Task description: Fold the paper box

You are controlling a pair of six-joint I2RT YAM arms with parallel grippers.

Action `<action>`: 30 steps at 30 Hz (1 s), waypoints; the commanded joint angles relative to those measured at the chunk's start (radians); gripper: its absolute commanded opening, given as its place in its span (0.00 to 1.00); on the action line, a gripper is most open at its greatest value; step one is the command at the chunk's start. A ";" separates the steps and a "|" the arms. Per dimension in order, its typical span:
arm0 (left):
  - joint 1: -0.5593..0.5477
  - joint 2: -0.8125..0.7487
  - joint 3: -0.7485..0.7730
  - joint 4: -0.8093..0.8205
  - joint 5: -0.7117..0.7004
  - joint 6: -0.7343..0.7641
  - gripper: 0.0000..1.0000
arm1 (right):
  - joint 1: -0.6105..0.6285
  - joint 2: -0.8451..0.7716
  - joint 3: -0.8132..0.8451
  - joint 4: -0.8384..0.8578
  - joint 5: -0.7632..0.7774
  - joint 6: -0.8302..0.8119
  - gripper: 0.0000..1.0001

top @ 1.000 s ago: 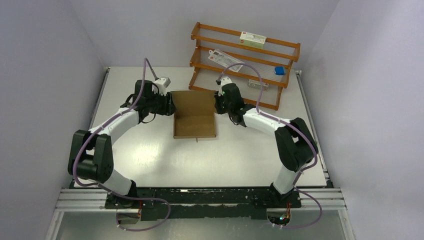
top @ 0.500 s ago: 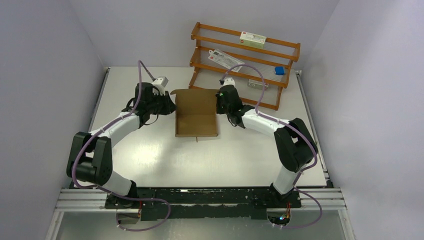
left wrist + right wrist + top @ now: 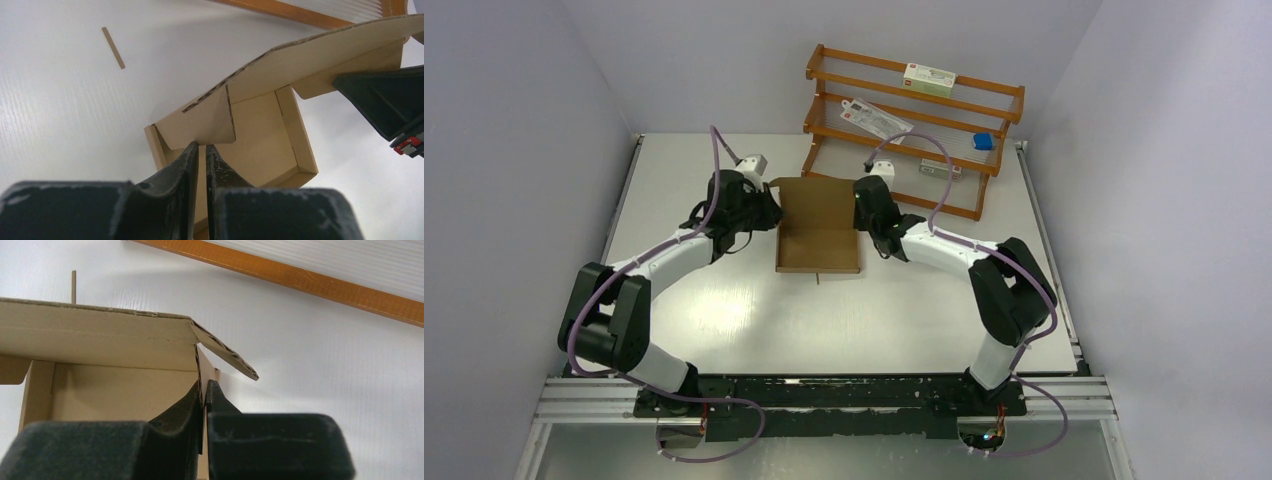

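The paper box (image 3: 817, 228) is plain brown cardboard, a shallow tray with its lid flap raised at the far side. It lies mid-table in the top view. My left gripper (image 3: 770, 212) is at its left wall. In the left wrist view the fingers (image 3: 202, 146) stand almost together at the lid's folded side flap (image 3: 205, 120), above the box. My right gripper (image 3: 860, 208) is at the right wall. In the right wrist view it (image 3: 204, 385) is shut on the lid's side flap, with the lid (image 3: 100, 335) overhead.
An orange wooden rack (image 3: 914, 110) stands close behind the box, holding a white and green carton (image 3: 929, 76), a flat packet (image 3: 874, 118) and a small blue item (image 3: 983, 142). A thin wooden stick (image 3: 821, 279) lies at the box's near edge.
The left gripper has moved a little to the right; the right gripper has hardly moved. The box has shifted slightly right and back.
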 commanded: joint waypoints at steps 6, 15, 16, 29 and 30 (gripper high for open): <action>-0.047 -0.057 -0.116 0.150 -0.043 -0.089 0.16 | 0.028 -0.048 -0.071 0.089 0.000 0.071 0.07; -0.050 -0.148 -0.134 0.090 -0.066 -0.058 0.28 | 0.035 -0.075 -0.135 0.130 0.018 -0.008 0.08; -0.045 -0.158 -0.103 0.050 -0.080 -0.026 0.33 | 0.035 -0.078 -0.133 0.140 0.006 -0.047 0.07; 0.136 -0.155 0.087 -0.161 0.054 0.206 0.61 | -0.029 -0.108 -0.070 0.082 -0.394 -0.491 0.00; 0.146 -0.146 0.095 -0.163 0.071 0.223 0.62 | -0.049 -0.107 -0.058 0.068 -0.434 -0.502 0.00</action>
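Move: At the left hand's nearly shut fingertips, roughly 1 cm ahead, is the raised lid's left flap; the box body lies about 5 cm back, 7 cm right and 10 cm below. The right hand already pinches the lid's right flap, with the box body some 6 cm back, 7 cm left and 9 cm down. From the right hand, the front strip lies about 14 cm back, 7 cm left and 11 cm below. Drawing back together, the left hand goes about 3.5 cm back and sinks while the right goes 2 cm, still pinching the right flap. Then the left opens its fingers and leaves the flap, rising some 9 cm and swinging left and forward; the right tightens slightly, eases back-left and turns about 25 degrees counter-clockwise. ##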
